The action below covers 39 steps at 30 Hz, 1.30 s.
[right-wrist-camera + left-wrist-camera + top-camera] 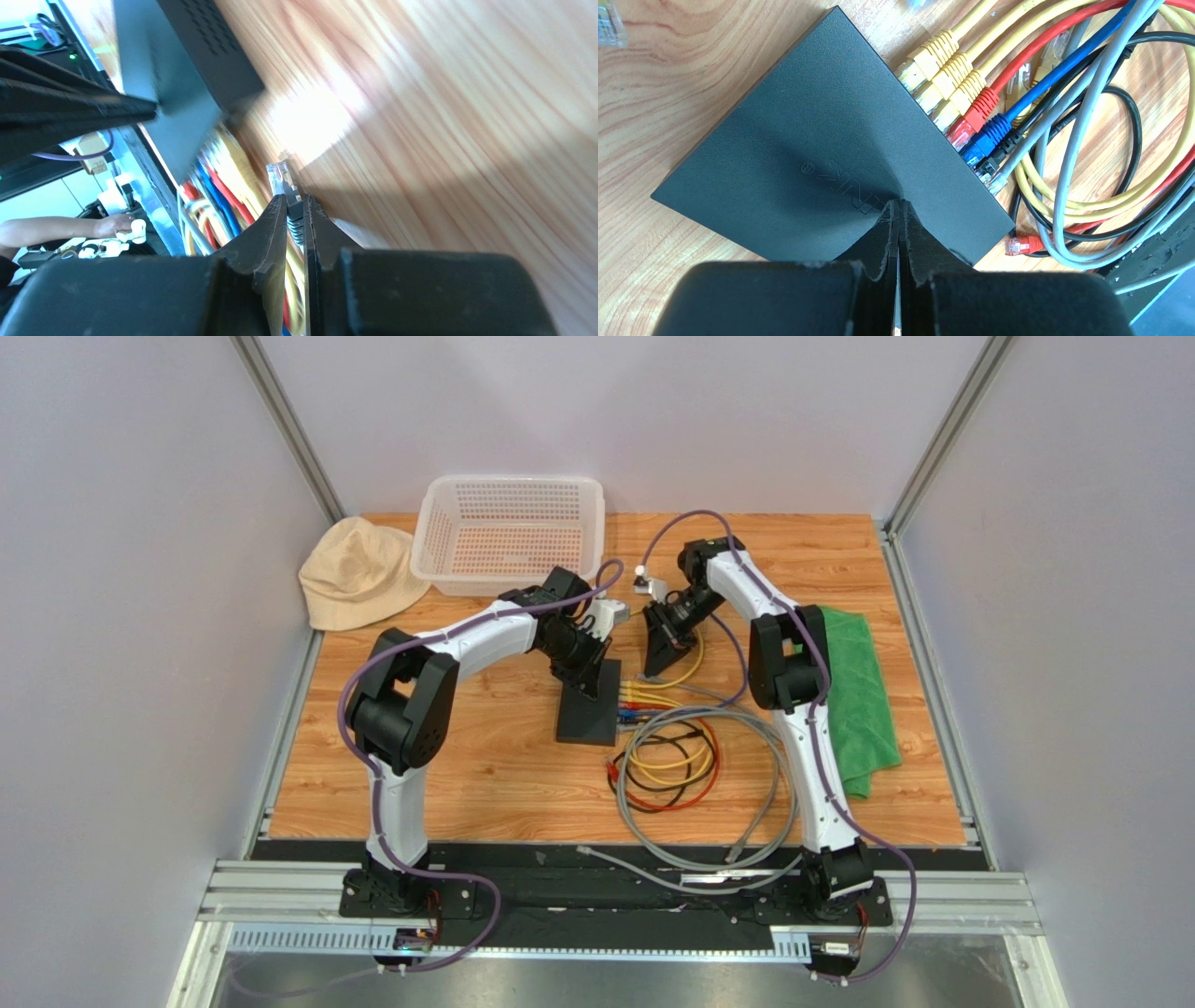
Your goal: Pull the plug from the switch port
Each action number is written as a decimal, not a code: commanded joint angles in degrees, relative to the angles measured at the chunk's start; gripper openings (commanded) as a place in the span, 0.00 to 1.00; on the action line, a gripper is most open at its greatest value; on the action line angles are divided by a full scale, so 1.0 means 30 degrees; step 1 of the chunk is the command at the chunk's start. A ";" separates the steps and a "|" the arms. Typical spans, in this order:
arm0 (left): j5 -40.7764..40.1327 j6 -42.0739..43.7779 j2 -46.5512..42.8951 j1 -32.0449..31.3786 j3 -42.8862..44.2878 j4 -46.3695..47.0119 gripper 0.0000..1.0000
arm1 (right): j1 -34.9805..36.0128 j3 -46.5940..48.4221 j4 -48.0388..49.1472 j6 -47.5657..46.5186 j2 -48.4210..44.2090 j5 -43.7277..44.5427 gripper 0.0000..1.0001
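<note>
The switch [588,709] is a flat matte-black box on the wooden table, also seen in the left wrist view [808,154] and the right wrist view [189,77]. Several yellow plugs [934,70], a red plug [973,112] and a blue plug [990,133] sit in its sockets. My left gripper [901,203] is shut with its tips pressed on the switch's top [595,669]. My right gripper [295,199] is shut on a plug [283,178] with a dark boot and clear tip, held clear of the switch [657,658].
A coil of grey, yellow, red and black cables [687,756] lies right of the switch. A loose red plug [1025,245] lies near its corner. A white basket [508,532] and beige hat [358,574] sit at the back, a green cloth [859,693] at the right.
</note>
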 commanded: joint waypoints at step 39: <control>0.1301 -0.0183 0.0096 0.2753 0.0449 0.0712 0.00 | -0.1696 -1.5731 0.7712 -0.2467 -1.3866 1.2655 0.52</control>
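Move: Your right fingers already hold the freed grey plug. The blue cable's bend lies about 15 cm to their right, 4 cm back and roughly 1 cm lower; the switch's middle is about 12 cm left and 5 cm back, the grey coil's 19 cm back and 10 cm right, the green towel's some 36 cm right and 5 cm back. Your shut left fingertips stand over the switch's middle, about 2 cm above it; the blue cable's bend is some 28 cm to their right, level front to back, 3 cm lower. Draw the right gripper some 3 cm farther right with the grey plug, open to about half and let go, then arc up over the table, first forward, then right and back, and sink to the blue cable about 15 cm right of the start, tipping the fingers steeper until they straddle it without closing. Meanwhile slide the shut left fingertips about 5 cm forward and 3 cm left, level across the switch's top. ##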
